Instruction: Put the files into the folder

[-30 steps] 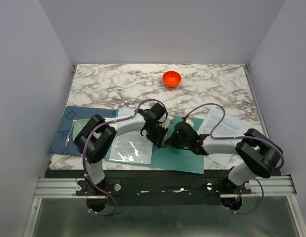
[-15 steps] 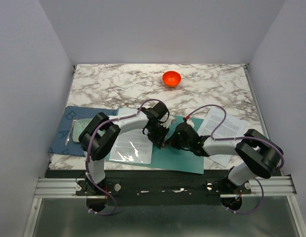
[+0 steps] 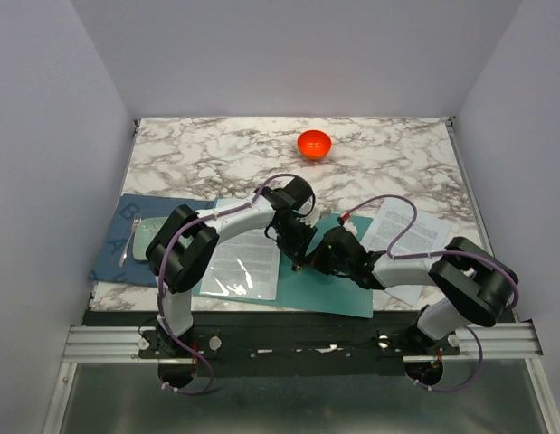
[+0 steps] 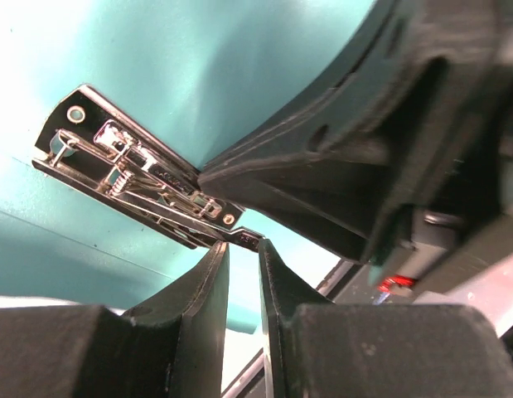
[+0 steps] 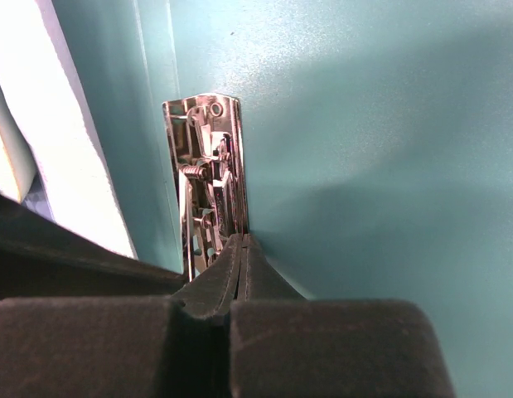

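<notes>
The teal folder (image 3: pixel 338 291) lies open at the table's near edge, and its left half holds a printed sheet (image 3: pixel 243 262) under a glossy pocket. More files (image 3: pixel 415 237) lie to its right. Both grippers meet at the metal clip (image 4: pixel 132 170) on the folder's spine. My left gripper (image 4: pixel 243 247) (image 3: pixel 296 262) is closed to a narrow gap on the tip of the clip's lever. My right gripper (image 5: pixel 242 240) (image 3: pixel 308 264) is shut with nothing in it, and its tips press against the near end of the clip (image 5: pixel 208 166) on the teal board (image 5: pixel 364 124).
An orange bowl (image 3: pixel 314 144) stands at the back of the marble table. A dark blue mat (image 3: pixel 126 210) with a pale mint plate (image 3: pixel 146 237) lies at the left, partly under the folder. Grey walls close in the sides and back.
My left wrist has shifted a little to the right and away from me, staying on the clip. The right arm has barely moved.
</notes>
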{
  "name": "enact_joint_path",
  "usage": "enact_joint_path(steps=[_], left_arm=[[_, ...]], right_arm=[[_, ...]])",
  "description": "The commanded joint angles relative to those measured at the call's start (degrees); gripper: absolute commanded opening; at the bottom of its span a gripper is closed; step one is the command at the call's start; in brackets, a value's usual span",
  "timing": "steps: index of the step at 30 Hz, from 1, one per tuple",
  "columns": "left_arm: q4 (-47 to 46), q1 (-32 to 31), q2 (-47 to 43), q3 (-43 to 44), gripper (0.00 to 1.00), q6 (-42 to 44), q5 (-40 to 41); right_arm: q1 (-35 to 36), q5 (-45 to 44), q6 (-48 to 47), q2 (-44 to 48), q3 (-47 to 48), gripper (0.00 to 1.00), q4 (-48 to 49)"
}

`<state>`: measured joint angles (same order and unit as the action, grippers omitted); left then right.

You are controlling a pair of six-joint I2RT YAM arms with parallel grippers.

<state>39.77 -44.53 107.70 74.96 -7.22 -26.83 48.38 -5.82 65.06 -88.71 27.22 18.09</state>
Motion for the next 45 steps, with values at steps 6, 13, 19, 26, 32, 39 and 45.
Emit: enact_joint_path(steps=[6, 13, 19, 26, 32, 39, 45], left_arm=[[-3.47, 2.52, -4.51, 3.88, 0.27, 0.19, -5.69], [1.0, 10.77, -6.18, 6.69, 0.27, 2.12, -4.91], [2.95, 15.88, -7.68, 4.69, 0.27, 5.55, 3.69], [0.14, 15.88, -9.87, -5.78, 0.27, 6.96, 15.75], [-1.27, 15.88, -9.35, -9.13, 0.26, 8.89, 17.34], [-1.62, 15.71, -8.82, -10.18, 0.26, 9.42, 18.65], [-2.06, 15.53, -9.09, -11.85, 0.26, 9.77, 19.01]], right_arm=[[1.45, 0.29, -2.04, -5.86, -5.6, 0.01, -19.14], [1.54, -1.11, -2.65, -3.5, -5.08, 0.01, -21.77], [1.54, -2.52, -5.54, 2.39, -4.29, 0.0, -22.83], [1.45, -0.25, -12.23, 14.51, -4.02, 0.0, -16.09], [1.54, 5.55, -14.78, 16.46, -2.88, 0.01, -8.08], [1.98, 12.15, -14.09, 11.28, -1.82, 0.01, -0.08], [1.98, 13.12, -10.48, 4.16, -1.38, 0.01, 8.01]])
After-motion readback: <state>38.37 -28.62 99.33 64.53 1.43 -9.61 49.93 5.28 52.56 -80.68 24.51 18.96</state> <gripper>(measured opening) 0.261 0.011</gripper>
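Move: My left fingertips are at the raised lever's free end, over the clip's near end; the clip's middle is about 3 cm ahead, 1 cm right and 4 cm below. The files' middle is some 16 cm left, 5 cm ahead and 4 cm below, with the tray about 21 cm left of the files and 4 cm farther out. From my right fingertips, on the clip's near end, the clip's middle is roughly 3 cm ahead and 1 cm left, about level. I lift my left hand off the lever's end, arc it up about 6 cm and forward 10 cm, then swing it left, down and slightly back to just above the files' right half, fingers still slightly open. My right hand holds the clip down at first, then comes free, drawing back and up 3 to 4 cm, closed and turning counter-clockwise. ##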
